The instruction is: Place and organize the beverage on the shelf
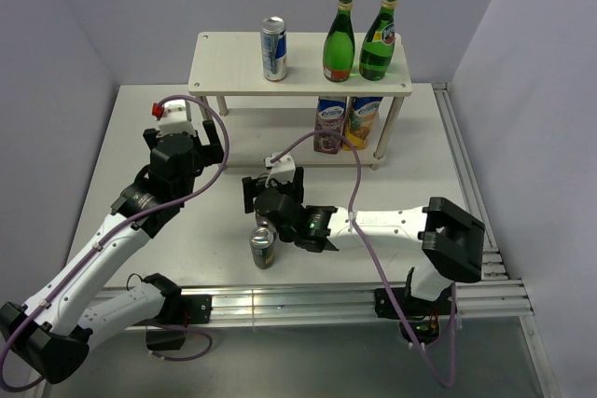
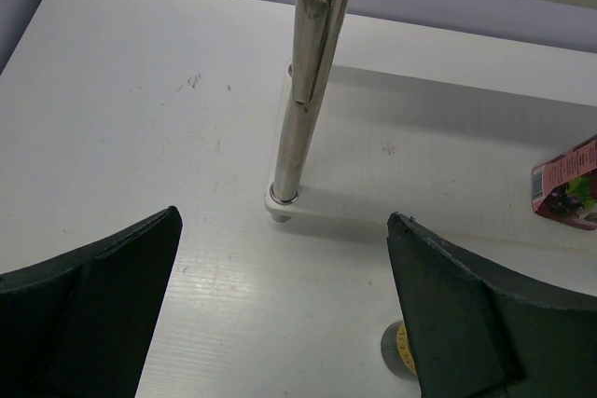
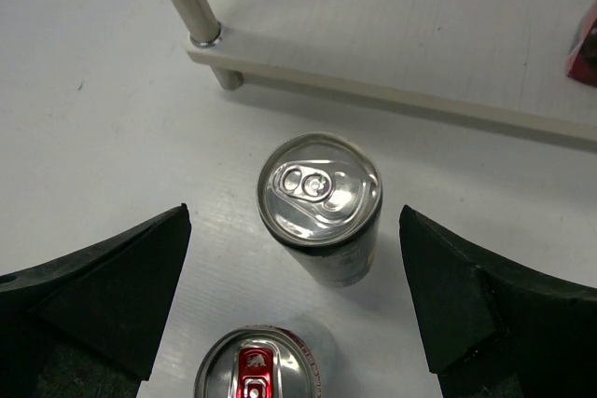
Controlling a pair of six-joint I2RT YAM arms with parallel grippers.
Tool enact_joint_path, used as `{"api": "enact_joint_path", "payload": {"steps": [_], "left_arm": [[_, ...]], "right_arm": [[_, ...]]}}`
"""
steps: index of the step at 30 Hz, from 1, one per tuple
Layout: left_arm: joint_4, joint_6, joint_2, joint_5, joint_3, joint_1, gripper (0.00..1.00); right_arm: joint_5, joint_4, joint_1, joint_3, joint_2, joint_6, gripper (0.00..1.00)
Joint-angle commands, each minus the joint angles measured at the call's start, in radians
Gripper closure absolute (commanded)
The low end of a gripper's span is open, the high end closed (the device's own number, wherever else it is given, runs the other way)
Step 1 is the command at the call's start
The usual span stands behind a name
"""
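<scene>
The shelf (image 1: 224, 67) stands at the back. Its top board carries a blue-and-silver can (image 1: 273, 48) and two green bottles (image 1: 339, 41) (image 1: 378, 39). My right gripper (image 1: 270, 204) hangs open over two cans on the table. In the right wrist view a dark can (image 3: 322, 207) stands between the open right gripper (image 3: 294, 216) fingers without touching them, and a red-tabbed can (image 3: 254, 365) stands nearer. My left gripper (image 1: 191, 135) is open and holds nothing. In the left wrist view the left gripper (image 2: 282, 230) faces the shelf's front left leg (image 2: 303, 90).
Two juice cartons (image 1: 329, 125) (image 1: 362, 123) stand on the shelf's lower board (image 3: 392, 95). One carton's corner (image 2: 567, 195) shows at the right of the left wrist view. A small grey and yellow round thing (image 2: 395, 353) peeks out beside the left gripper's right finger.
</scene>
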Motion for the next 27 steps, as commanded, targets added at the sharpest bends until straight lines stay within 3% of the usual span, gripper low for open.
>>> {"api": "enact_joint_path", "payload": {"steps": [1, 13, 18, 21, 25, 27], "left_arm": [[0.013, -0.012, -0.011, 0.022, 0.042, 0.01, 0.01], [0.013, -0.015, -0.017, 0.021, 0.04, 0.011, 0.01], [0.013, -0.017, -0.009, 0.019, 0.042, 0.011, 0.01], [0.011, -0.015, -0.007, 0.018, 0.042, 0.011, 0.01], [0.013, -0.015, -0.006, 0.015, 0.04, 0.011, 0.01], [0.013, -0.014, -0.006, 0.012, 0.04, 0.011, 0.01]], "right_arm": [[-0.01, -0.024, -0.005, 0.049, 0.029, 0.069, 0.0], [-0.003, 0.035, -0.048, 0.04, 0.116, 0.077, 0.0], [-0.003, 0.054, -0.075, 0.049, 0.156, 0.082, 0.09], [-0.003, 0.059, -0.086, 0.056, 0.173, 0.082, 0.21], [-0.018, 0.066, -0.103, 0.063, 0.185, 0.071, 0.53], [-0.026, 0.065, -0.108, 0.064, 0.187, 0.068, 0.61]]}}
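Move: Ahead of the right hand by about 5 cm, level sideways and some 8 cm lower, stands the dark can, the farthest of three in a row. The red-tab can is about 8 cm nearer than it and 1 cm left; the silver can is some 17 cm nearer and 2 cm left. The shelf's left front foot is about 10 cm beyond the dark can and 14 cm to its left. From the left hand, the dark can lies roughly 17 cm right, level ahead and 20 cm below. Sinking about 5 cm beside the near side of the dark can with open fingers, the right hand then eases forward some 4 cm, the two overlapping midway, to bring the can between its pads. The wrist turns only slightly, about 5 degrees clockwise. Towards the end the fingers close partway and pinch the can's sides near its top. ##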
